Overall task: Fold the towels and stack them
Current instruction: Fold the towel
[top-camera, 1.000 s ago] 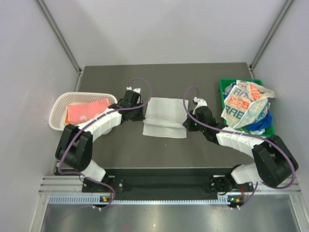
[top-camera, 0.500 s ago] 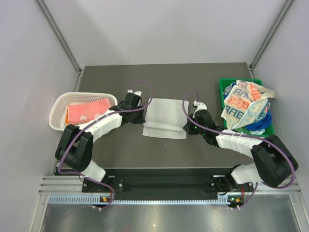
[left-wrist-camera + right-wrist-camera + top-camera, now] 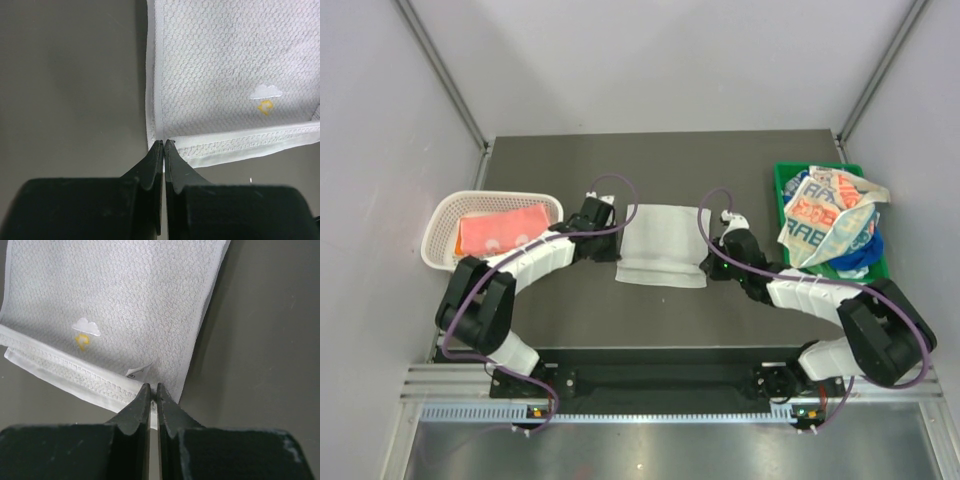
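Observation:
A white towel (image 3: 665, 240) lies folded in the middle of the table, its upper hem just short of the lower layer's near edge. My left gripper (image 3: 611, 255) is shut on the near left corner of the upper layer (image 3: 225, 75), fingertips (image 3: 158, 150) meeting at the hem. My right gripper (image 3: 706, 265) is shut on the near right corner (image 3: 125, 300), with cloth showing between its jaws. A folded pink towel with white motifs (image 3: 498, 230) lies in the white basket. A crumpled lettered towel (image 3: 828, 222) and a blue one (image 3: 860, 256) fill the green bin.
The white mesh basket (image 3: 438, 225) stands at the table's left edge, close to my left arm. At the right edge, beside my right arm, is the green bin (image 3: 785, 176). Grey walls enclose the table on three sides.
Both grippers have slid a little toward the near edge with the towel's upper layer, and the near hem has shifted slightly. The jaws stayed shut.

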Robot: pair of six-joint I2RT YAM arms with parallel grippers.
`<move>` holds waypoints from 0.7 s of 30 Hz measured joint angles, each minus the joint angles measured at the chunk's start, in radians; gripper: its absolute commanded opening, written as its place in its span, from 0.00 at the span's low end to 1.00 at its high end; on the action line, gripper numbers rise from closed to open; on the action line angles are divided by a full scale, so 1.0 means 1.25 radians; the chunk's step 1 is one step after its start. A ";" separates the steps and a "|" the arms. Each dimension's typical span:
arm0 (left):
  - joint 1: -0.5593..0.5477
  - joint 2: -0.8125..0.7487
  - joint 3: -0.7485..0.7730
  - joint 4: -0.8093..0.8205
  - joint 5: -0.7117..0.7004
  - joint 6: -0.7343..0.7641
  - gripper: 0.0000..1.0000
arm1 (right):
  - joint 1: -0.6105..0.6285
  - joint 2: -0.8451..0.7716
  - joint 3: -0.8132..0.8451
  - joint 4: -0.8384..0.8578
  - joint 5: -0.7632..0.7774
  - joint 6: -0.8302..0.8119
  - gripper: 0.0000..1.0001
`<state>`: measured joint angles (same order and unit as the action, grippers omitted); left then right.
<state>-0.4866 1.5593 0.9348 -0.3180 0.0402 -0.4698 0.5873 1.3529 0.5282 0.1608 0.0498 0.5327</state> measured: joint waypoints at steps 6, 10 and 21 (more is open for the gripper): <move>-0.006 0.002 -0.006 -0.001 0.003 -0.003 0.24 | 0.001 0.000 -0.006 0.002 0.000 0.003 0.23; -0.006 0.002 -0.006 -0.002 0.002 -0.003 0.24 | 0.002 -0.010 -0.011 -0.003 -0.001 0.002 0.30; -0.007 -0.036 0.000 -0.045 -0.003 -0.003 0.24 | 0.005 -0.099 -0.011 -0.033 0.002 0.002 0.33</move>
<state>-0.4953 1.5139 0.9348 -0.3740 0.0364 -0.4736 0.5938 1.2289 0.5148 0.1196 0.0528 0.5354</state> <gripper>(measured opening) 0.244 0.329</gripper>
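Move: The left hand still holds one end of the white towel's upper hem; the towel's near edge beneath lies about 3 cm back and 2 cm below, the white basket roughly 26 cm left and 6 cm farther out. The right hand holds the other end, with that near edge about 3 cm back and 2 cm below, and the green basket some 27 cm to its right and 9 cm farther out. Both hands part their fingers, releasing the towel's hem; the right rises about 3 cm, the left eases back 1 cm. ##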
